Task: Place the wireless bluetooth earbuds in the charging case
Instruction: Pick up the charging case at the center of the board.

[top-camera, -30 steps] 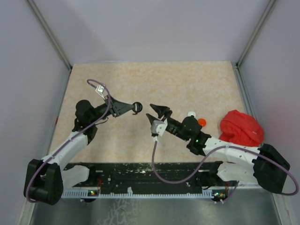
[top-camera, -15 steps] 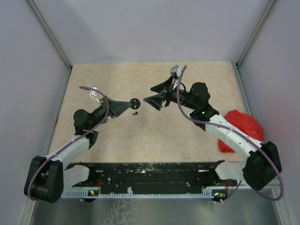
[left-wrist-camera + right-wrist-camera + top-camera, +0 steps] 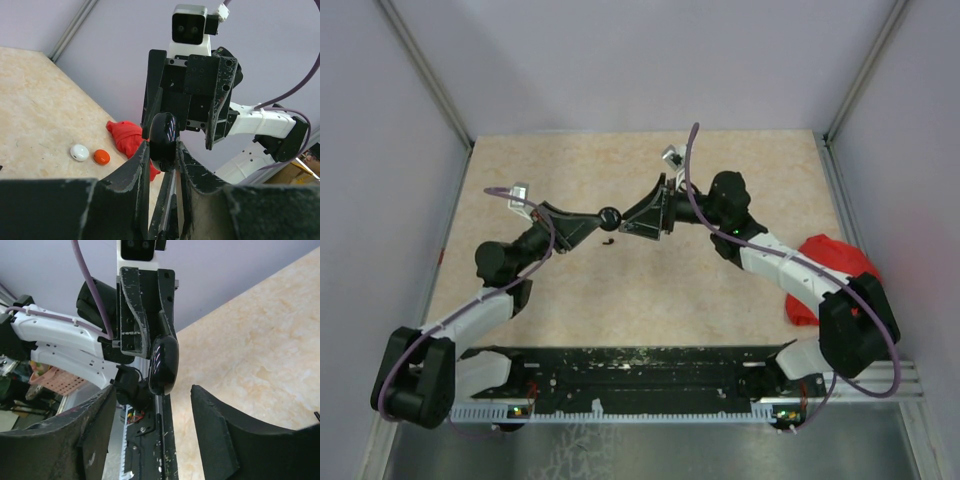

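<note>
My left gripper (image 3: 603, 217) is shut on a black, glossy round charging case (image 3: 610, 215), holding it above the middle of the table. The case (image 3: 162, 135) sits edge-on, pinched between the left fingers. My right gripper (image 3: 634, 221) faces it from the right, open, its tips just short of the case. In the right wrist view the case (image 3: 164, 362) hangs just beyond the wide gap of the right gripper (image 3: 154, 392), not touching either finger. One tiny black earbud (image 3: 608, 240) lies on the table under the case.
A red cloth lump (image 3: 840, 268) lies at the right edge, partly behind my right arm. A white button-like case (image 3: 79, 152) and an orange one (image 3: 101, 157) rest on the table near the cloth (image 3: 127, 137). Grey walls enclose the table.
My right arm turned its wrist and moved slightly up and leftwards, and its jaws opened wider. My left gripper carried the case slightly toward the back.
</note>
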{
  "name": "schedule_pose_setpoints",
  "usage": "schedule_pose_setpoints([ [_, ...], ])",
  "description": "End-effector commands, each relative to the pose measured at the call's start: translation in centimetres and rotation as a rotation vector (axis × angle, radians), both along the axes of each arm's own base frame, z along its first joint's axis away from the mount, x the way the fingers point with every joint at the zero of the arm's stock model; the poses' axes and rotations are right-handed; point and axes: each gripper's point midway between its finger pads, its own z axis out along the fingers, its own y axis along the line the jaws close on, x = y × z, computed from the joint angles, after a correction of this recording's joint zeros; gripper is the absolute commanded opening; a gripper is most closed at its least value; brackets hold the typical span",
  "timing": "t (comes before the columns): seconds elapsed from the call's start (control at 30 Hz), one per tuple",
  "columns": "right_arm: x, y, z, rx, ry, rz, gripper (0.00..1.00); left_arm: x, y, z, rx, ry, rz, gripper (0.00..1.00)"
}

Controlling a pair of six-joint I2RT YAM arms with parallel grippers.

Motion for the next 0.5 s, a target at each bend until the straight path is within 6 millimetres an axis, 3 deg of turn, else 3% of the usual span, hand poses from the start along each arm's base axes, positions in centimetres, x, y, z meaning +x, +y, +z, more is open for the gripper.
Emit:
schedule_pose_setpoints([
  [0.0,-0.44,0.47,3.87,0.092,-0.098,0.067,0.59,-1.04,-0.46,1.64,-0.037,-0.076,-0.029,0.00],
  [0.27,-0.92,1.25,3.92,0.099,-0.093,0.132,0.43,-1.31,-1.01,1.82,-0.042,-0.090,-0.049,0.00],
  [0.47,-1.14,1.25,3.64,0.065,-0.107,0.160,0.11,-1.54,-1.21,1.42,-0.016,-0.100,-0.060,0.00],
])
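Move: The black charging case sits in my left fingers, its middle about 1 cm ahead, 2 cm right of and 1 cm above that hand. From my open right hand, it is roughly 3 cm left, 1 cm ahead and level. Some 18 cm below the right hand, a black earbud lies 10 cm ahead and 5 cm left, a white case 9 cm ahead and 22 cm right, and an orange case 3 cm ahead and 27 cm right. My right fingers close around the free end of the black charging case and pinch it, while that hand slides about 1 cm left and swings some 5 degrees counter-clockwise. My left hand keeps its grip and carries the case to meet them, about 1 cm right and 1 cm back. ##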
